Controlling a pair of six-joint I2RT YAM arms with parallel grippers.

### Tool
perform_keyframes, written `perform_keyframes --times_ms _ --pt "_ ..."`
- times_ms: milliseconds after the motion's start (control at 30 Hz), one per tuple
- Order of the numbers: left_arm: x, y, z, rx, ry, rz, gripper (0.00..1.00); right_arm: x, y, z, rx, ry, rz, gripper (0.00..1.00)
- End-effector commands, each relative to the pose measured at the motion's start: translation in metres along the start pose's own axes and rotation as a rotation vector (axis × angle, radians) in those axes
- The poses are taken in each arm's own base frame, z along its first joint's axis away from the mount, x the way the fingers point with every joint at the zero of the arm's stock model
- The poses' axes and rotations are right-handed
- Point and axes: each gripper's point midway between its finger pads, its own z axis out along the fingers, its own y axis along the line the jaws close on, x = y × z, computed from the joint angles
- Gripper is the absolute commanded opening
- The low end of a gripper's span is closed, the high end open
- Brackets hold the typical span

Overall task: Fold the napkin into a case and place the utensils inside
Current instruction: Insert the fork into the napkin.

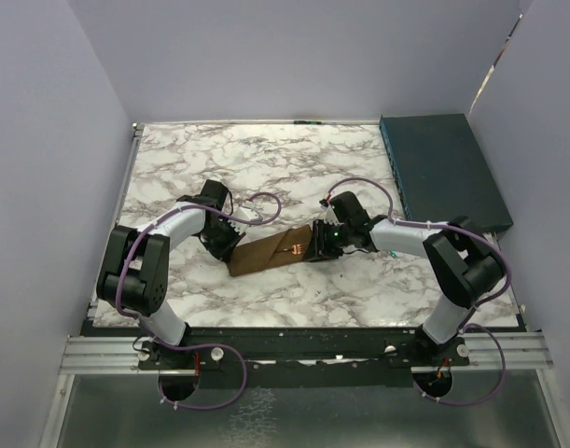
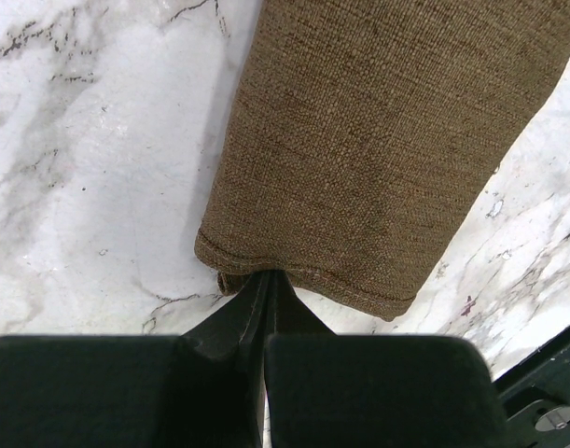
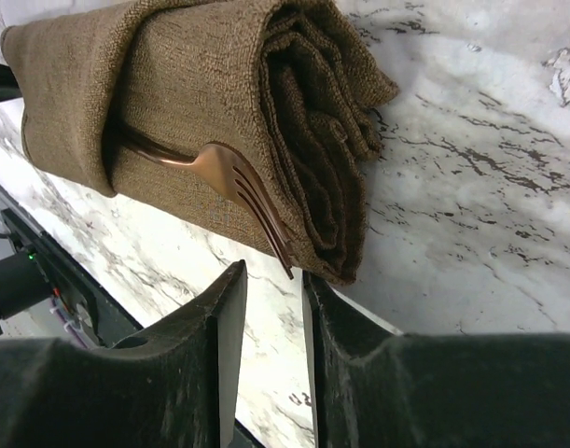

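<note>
The brown napkin (image 1: 266, 252) lies on the marble table as a narrow folded case (image 3: 201, 84). A copper fork (image 3: 224, 173) is tucked into a fold, handle partly hidden in the cloth, tines (image 1: 294, 246) lying on top near the right end. My left gripper (image 2: 266, 275) is shut, its tips pressed against the hem of the case's left end (image 2: 378, 149); whether any cloth is pinched does not show. My right gripper (image 3: 272, 273) is partly open and closing at the fork's tines. In the top view the left gripper (image 1: 230, 250) and right gripper (image 1: 314, 245) flank the case.
A dark teal flat box (image 1: 443, 168) lies at the table's far right edge. The marble tabletop (image 1: 219, 159) is enclosed by pale walls on the left, back and right. Both arms' purple cables loop above the case.
</note>
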Motion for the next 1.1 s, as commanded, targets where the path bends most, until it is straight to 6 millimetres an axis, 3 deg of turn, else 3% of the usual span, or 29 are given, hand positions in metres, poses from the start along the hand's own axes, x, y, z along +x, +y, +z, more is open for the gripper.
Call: perform_keyframes --times_ms 0,233,500,700,1067 --pt "0.009 -0.001 0.003 0.007 0.034 0.018 0.0 -0.014 0.001 0.001 0.011 -0.066 -0.014 0.33" --pt "0.006 0.001 0.001 -0.004 0.03 0.024 0.0 -0.024 0.022 -0.003 -0.064 -0.08 -0.041 0.22" --pt "0.008 0.002 0.001 -0.006 0.039 0.035 0.0 -0.028 0.027 -0.008 -0.077 -0.096 -0.058 0.02" --pt "0.009 0.001 0.0 -0.002 0.045 0.035 0.0 -0.036 0.036 -0.017 -0.091 -0.119 -0.113 0.01" --pt "0.008 0.001 -0.002 -0.003 0.045 0.042 0.0 -0.032 0.035 -0.008 -0.102 -0.063 -0.147 0.03"
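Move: The fork's tines lie right at the open right fingertips, about 2 cm left of them, 1 cm ahead and roughly 1 cm below. The folded napkin under them has its middle some 9 cm to that hand's left, level with it and 2 cm below; the fold's edge over the fork handle is about 7 cm left and 1 cm ahead. From the left hand, at the napkin's left end, the tines are about 15 cm right and 2 cm ahead. The right hand eases about 1 cm forward and a little left while its partly open fingers shut fully by the fork's tines, seeming to pinch the napkin's near edge there, then it climbs and reaches farther forward and slightly left, ending some 3.5 cm higher and 2.5 cm farther out with the fingertips tipped about 10 degrees outward. The left hand stays put throughout, its shut fingers still on the napkin's left end. ##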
